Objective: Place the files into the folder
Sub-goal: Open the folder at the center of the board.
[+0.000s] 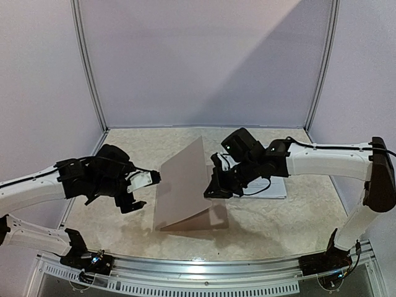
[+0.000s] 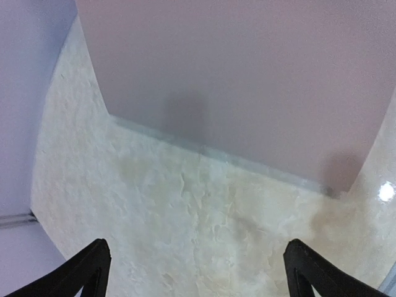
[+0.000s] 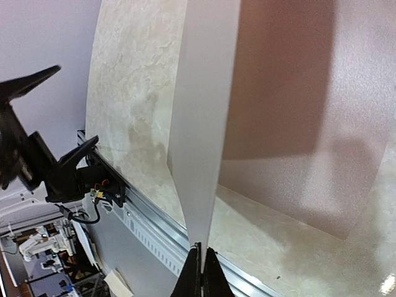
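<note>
The taupe folder stands partly open at the table's middle, one cover raised at a steep slant. My right gripper is shut on the raised cover's right edge. In the right wrist view the fingers pinch the thin pale cover seen almost edge-on. The files, white printed sheets, lie flat on the table to the right of the folder, partly under the right arm. My left gripper hovers just left of the cover. Its fingers stand wide open and empty, facing the folder's outer face.
The table has a cream marbled top. A metal rail runs along its near edge. Lilac booth walls close the back and both sides. The left arm's base shows in the right wrist view.
</note>
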`<state>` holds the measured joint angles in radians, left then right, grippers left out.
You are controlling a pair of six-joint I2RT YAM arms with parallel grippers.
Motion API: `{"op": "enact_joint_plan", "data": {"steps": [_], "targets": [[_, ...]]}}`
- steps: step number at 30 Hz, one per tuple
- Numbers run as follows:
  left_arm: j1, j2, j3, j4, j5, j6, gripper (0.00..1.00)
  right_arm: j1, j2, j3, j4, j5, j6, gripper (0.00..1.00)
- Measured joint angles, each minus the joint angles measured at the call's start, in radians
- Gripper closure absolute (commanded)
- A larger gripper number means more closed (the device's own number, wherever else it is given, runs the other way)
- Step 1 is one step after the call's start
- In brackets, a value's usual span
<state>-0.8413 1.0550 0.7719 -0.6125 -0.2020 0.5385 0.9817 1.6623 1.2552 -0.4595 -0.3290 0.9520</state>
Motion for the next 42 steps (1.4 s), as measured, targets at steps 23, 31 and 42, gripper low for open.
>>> {"op": "enact_joint_plan", "data": {"steps": [23,31,42], "targets": [[0.375,0.744,0.339,-0.143,0.315,-0.256,0.23,0.109,0.051,0.335,-0.452,0.167,-0.27,0.68],[0.375,0.793,0.369,-0.156,0.381,-0.301,0.31,0.109,0.134,0.328,-0.33,0.158,-0.294,0.45],[0.399,0.852,0.43,-0.197,0.546,-0.332,0.45,0.109,0.185,0.367,0.02,0.158,-0.334,0.32]]}}
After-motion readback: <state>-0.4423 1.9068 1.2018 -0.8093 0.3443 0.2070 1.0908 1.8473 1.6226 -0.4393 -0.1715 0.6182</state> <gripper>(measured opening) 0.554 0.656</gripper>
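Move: The right hand already pinches the free edge of the folder's raised cover; the hinge along the folder's left edge lies about 17 cm to its left, 7 cm ahead and 13 cm below, and the files lie some 16 cm ahead, 16 cm to its right, on the table. From the empty, open left hand that same hinge edge is about 7 cm ahead, 1 cm to the right and 13 cm below, with the folder's middle 12 cm to the right, as far ahead. The left hand swings forward and left around the hinge side, then drops some 11 cm to table height and creeps right to the folder's left edge, half closing its fingers as the wrist turns about 50 degrees to point them down. Meanwhile the right hand lifts the cover about 6 cm, drawing slightly back and left, then opens its fingers and sweeps left and forward towards the hinge side, dipping and rising again, to end with the cover's edge between its open fingers. ##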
